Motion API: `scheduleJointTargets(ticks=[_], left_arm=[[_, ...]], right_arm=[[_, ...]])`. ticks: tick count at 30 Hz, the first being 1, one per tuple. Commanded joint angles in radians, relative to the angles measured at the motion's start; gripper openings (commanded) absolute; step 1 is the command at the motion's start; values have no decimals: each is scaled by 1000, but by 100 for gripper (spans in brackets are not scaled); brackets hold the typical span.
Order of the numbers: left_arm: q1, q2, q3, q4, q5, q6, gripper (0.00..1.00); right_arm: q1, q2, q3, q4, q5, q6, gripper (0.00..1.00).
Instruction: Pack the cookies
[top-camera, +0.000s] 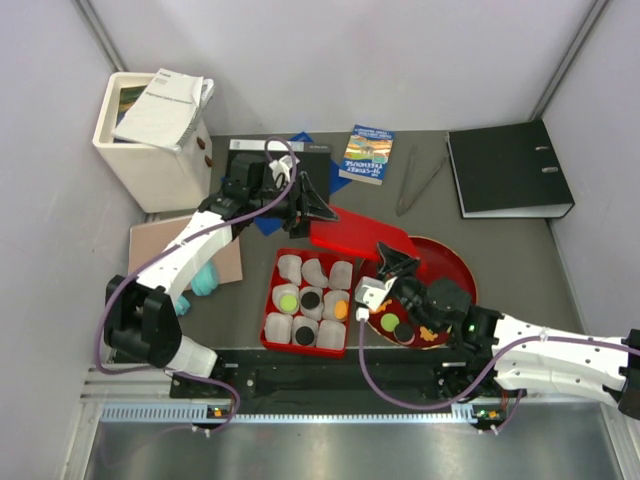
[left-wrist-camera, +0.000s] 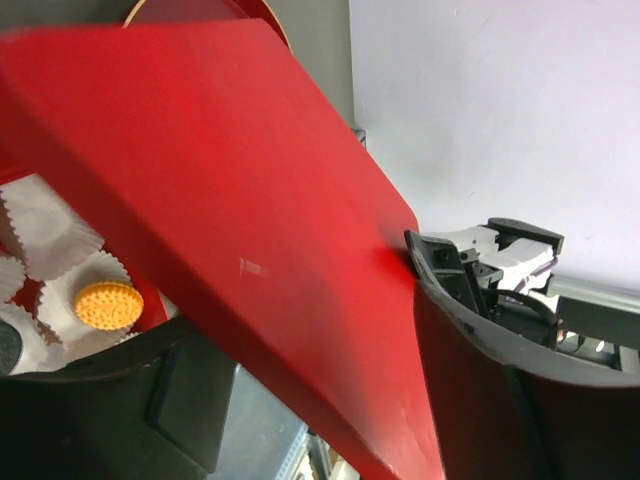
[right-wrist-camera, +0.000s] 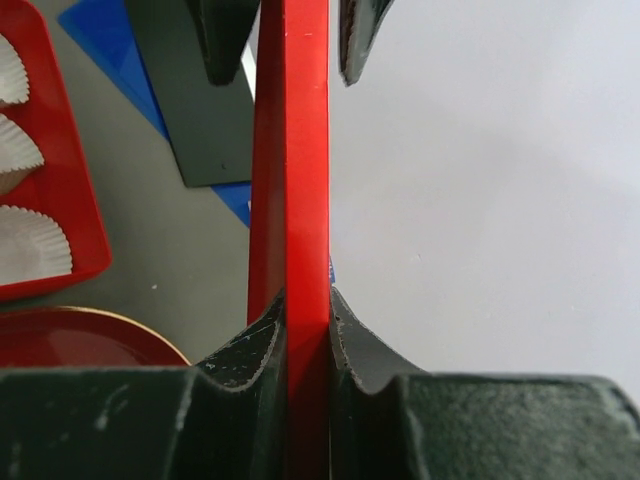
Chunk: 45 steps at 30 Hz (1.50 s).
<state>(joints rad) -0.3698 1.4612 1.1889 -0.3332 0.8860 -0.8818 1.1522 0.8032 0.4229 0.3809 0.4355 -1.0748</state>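
Observation:
A red box tray (top-camera: 270, 335) holds white paper liners, some with cookies: a green one (top-camera: 288, 300), black ones (top-camera: 312, 298) and an orange one (top-camera: 341, 309). More cookies, a black disc (top-camera: 403, 330) and orange pieces (top-camera: 385, 322), lie on the round red plate (top-camera: 450, 262). My right gripper holds the red lid (top-camera: 355, 230) above the tray's far right corner. My left gripper (top-camera: 320, 205) is closing on its far end and my right gripper (top-camera: 392, 262) grips its near end. In the left wrist view the lid (left-wrist-camera: 230, 190) fills the frame between the jaws (left-wrist-camera: 310, 300), above an orange cookie (left-wrist-camera: 105, 305). In the right wrist view the gripper (right-wrist-camera: 305, 300) clamps the lid's edge (right-wrist-camera: 295, 150).
A white box with papers (top-camera: 150, 140) stands at the back left. A blue book (top-camera: 366, 153), metal tongs (top-camera: 420, 180) and a black binder (top-camera: 510, 168) lie along the back. A tan board (top-camera: 150, 245) and a teal object (top-camera: 207, 280) lie at the left.

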Motion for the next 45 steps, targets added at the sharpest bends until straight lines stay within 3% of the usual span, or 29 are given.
scheduleJointTargets(ticks=[1, 2, 3, 6, 9, 10, 12, 13, 18, 23, 27, 31, 37, 40, 43, 45], left_arm=[[-9, 19, -2, 76, 42, 0, 66], [-11, 25, -3, 79, 50, 0, 61], [-11, 28, -6, 83, 51, -2, 49], [-11, 39, -18, 114, 73, -23, 32], [-12, 47, -28, 140, 90, -37, 24], [-12, 48, -26, 148, 94, -37, 15], [-12, 50, -23, 155, 102, -40, 7], [-11, 51, -22, 157, 100, -40, 0], [-11, 50, -11, 204, 91, -68, 0], [32, 57, 31, 293, 62, -132, 0], [123, 71, 66, 442, 33, -271, 0], [207, 77, 69, 624, -27, -381, 0], [223, 142, 141, 655, 37, -424, 0], [223, 120, 118, 622, 94, -387, 0], [223, 56, 60, 542, 131, -312, 0], [224, 13, 29, 388, 87, -186, 0]], right_arm=[[21, -12, 56, 55, -49, 27, 0], [24, -13, 56, 50, -52, 29, 0], [23, -13, 54, 49, -57, 27, 0], [23, -9, 51, 44, -61, 27, 0], [23, -6, 51, 39, -66, 27, 2], [23, -1, 53, 38, -64, 26, 5], [24, 1, 56, 32, -61, 24, 16], [24, 1, 56, 29, -61, 26, 27], [24, -33, 59, -20, -60, 58, 53], [35, -105, 89, -143, -67, 134, 68], [67, -166, 123, -264, -64, 234, 85], [90, -222, 129, -378, -43, 298, 92], [92, -285, 175, -461, 82, 501, 95], [90, -256, 250, -526, 240, 735, 99], [70, -202, 336, -637, 255, 945, 99], [15, -173, 399, -692, 279, 1100, 97]])
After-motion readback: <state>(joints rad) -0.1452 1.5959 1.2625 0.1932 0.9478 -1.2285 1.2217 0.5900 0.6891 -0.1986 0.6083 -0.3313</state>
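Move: The red lid, still gripped at its near-right end by the right hand, has its middle about 10 cm right of the left hand and 5 cm back, nearly level with it; from the right hand it is some 7 cm ahead and 7 cm left, also level. From the left hand, the cookie tray lies about 14 cm back, 3 cm left and 22 cm below, and the black folder about 16 cm ahead and 11 cm left. The red plate is about 6 cm back and 9 cm right of the right hand, far below. The lid is handed over: the left hand, easing down about 1 cm, closes and pinches its left end, then the right fingers open wide. The left hand next carries it forward about 12 cm, also up and left, over the black folder. The right hand backs off rightward and upward a few centimetres, its fingers tipping down some 30 degrees. ##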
